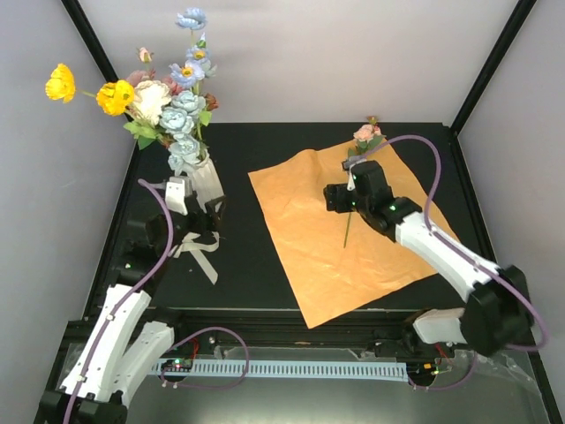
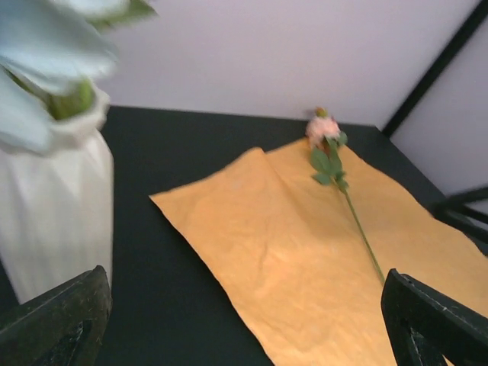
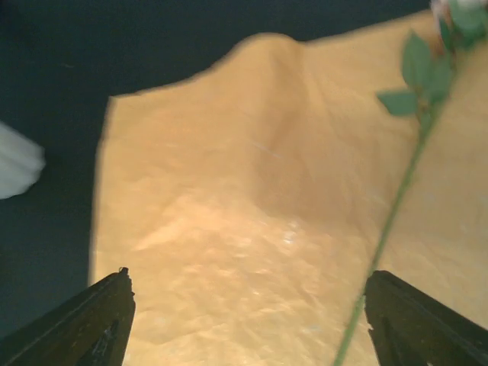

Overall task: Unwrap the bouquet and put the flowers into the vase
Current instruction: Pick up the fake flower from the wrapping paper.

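Observation:
The ribbed off-white vase [image 1: 205, 181] [image 2: 53, 206] stands at the back left. It holds several flowers [image 1: 172, 106] in yellow, cream, pink and pale blue. The unwrapped orange paper [image 1: 318, 256] [image 2: 290, 252] [image 3: 229, 198] lies flat on the table. One pink flower [image 1: 366, 134] [image 2: 322, 128] lies on it, its green stem [image 3: 396, 206] running toward the near side. My left gripper [image 1: 212, 210] [image 2: 244, 335] is open and empty just beside the vase. My right gripper [image 1: 346, 187] [image 3: 248, 320] hangs open over the paper, the stem just inside its right finger, not pinched.
A cream ribbon [image 1: 199, 256] lies on the black table by the left arm. Grey walls and black frame posts close in the back and sides. The vase's blooms overhang the back left corner.

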You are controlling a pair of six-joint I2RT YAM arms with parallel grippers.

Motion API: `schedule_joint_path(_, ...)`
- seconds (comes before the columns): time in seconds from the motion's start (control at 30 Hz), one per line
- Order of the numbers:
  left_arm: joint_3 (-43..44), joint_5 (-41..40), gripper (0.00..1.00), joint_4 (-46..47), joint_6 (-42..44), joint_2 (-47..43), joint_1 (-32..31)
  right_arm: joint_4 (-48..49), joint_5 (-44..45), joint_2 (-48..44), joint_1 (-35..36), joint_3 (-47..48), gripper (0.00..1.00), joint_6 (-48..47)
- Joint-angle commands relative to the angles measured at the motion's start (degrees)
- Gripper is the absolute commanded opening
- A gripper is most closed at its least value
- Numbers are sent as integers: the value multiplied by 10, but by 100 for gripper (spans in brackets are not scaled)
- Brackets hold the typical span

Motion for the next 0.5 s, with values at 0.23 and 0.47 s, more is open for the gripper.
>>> schedule_joint_path(0.23, -45, -28, 99, -25, 45, -30, -42, 12, -35, 230, -132, 105, 40, 32)
schedule_joint_path(0.47, -69, -20, 99, 0, 35, -36, -45, 3, -34, 333, -165, 169, 34, 43)
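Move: The last flower lies on the wrapping paper. Its mid-stem is about 15 cm ahead of my right hand, 9 cm to its right and 18 cm below. The paper's middle is some 2 cm ahead, 8 cm right and 19 cm down, while the vase stands roughly 9 cm ahead and 30 cm left, its middle about 6 cm lower. From my left hand, the flower is around 21 cm forward, 33 cm right and 25 cm down. I swoop my right hand forward and down towards the flower's stem, about 11 cm each way and some 6 cm to the right; most of the sinking comes early, then I mainly reach forward. On the way I tip the fingers about 15 degrees further down, turn them clockwise about as much, and narrow them from nearly wide to about a third open. My left hand, still open, sinks about 4 cm in front of the vase. ##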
